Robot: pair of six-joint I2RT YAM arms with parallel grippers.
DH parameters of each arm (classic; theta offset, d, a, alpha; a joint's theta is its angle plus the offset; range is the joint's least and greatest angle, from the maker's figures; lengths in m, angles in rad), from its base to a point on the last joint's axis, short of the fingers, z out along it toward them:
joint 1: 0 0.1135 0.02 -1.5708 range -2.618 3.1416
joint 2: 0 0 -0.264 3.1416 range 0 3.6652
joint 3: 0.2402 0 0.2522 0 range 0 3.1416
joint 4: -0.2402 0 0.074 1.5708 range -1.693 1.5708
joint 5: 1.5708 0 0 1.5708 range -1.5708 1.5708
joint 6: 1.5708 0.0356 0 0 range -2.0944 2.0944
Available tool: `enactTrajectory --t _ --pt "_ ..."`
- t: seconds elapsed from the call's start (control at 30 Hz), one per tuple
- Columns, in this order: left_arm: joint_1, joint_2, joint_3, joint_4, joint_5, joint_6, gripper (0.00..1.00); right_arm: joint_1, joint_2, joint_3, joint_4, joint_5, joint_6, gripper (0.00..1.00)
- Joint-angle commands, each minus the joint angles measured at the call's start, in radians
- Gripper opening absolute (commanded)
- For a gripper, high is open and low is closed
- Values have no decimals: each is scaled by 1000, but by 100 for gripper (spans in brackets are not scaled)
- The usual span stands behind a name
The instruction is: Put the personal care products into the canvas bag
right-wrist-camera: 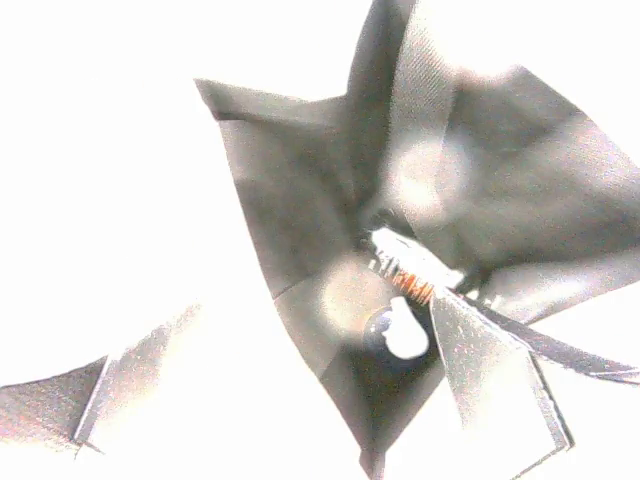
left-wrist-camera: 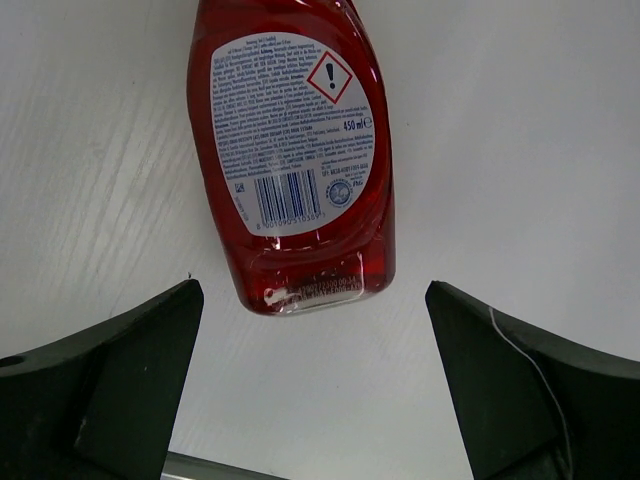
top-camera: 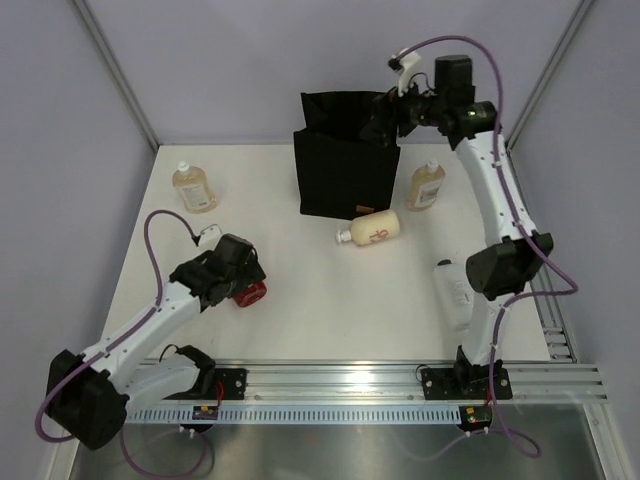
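Note:
The canvas bag (top-camera: 340, 165) stands upright at the back of the table, black and boxy. My right gripper (top-camera: 381, 124) hangs over its open top, open, with nothing between its fingers. The right wrist view is glare-washed: it looks down into the canvas bag (right-wrist-camera: 300, 200), where a shiny rounded item (right-wrist-camera: 395, 333) and something orange (right-wrist-camera: 413, 285) lie. My left gripper (top-camera: 233, 288) is open low over the table, its fingers (left-wrist-camera: 120, 380) either side of a gap just short of the base of the red bottle (left-wrist-camera: 290, 150), which lies flat.
One amber bottle (top-camera: 193, 187) stands at back left, another (top-camera: 426, 186) right of the bag. A cream bottle (top-camera: 372, 231) lies on its side in front of the bag. A flat white bottle (top-camera: 455, 293) lies beside the right arm. Grey walls enclose the table.

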Motion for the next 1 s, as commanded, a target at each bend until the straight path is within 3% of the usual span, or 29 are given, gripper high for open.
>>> enactTrajectory --t 0.0,0.17,0.3,0.5,0.7,0.97 --pt "23 113 64 69 -50 67 99 -80 -224 -44 5 -219 65 100" --pt "90 254 127 63 -18 68 99 -122 -444 -298 9 -343 36 99" --pt "127 353 155 66 -13 93 99 -128 -639 -684 96 -380 45 100" --pt "192 526 202 143 101 183 99 -151 -867 -1085 196 -426 10 100" --pt "252 646 167 190 183 201 99 -199 -933 -1204 175 -506 -27 100" --pt "253 673 199 157 243 249 99 -246 -954 -1281 274 -638 36 99"
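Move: Ahead of the left hand by about 9 cm and 1 cm to its left, the red bottle lies flat, 7 cm lower; the lotion bottle is 21 cm ahead, 29 right. From the high right hand, the black bag's middle is 4 cm ahead, 3 left, 20 below, the lotion bottle 7 back, 2 right, 30 below, and the red bottle 19 back, 27 left. Reaching forward about 10 cm while sinking 6 cm, the left hand tips slightly further down and brings its wide-open fingers astride the red bottle's body, levelling off low and shoving the bottle ahead. The open right hand leaves the bag, swinging back some 25 cm and a little right, first up and over its rim, then down. ##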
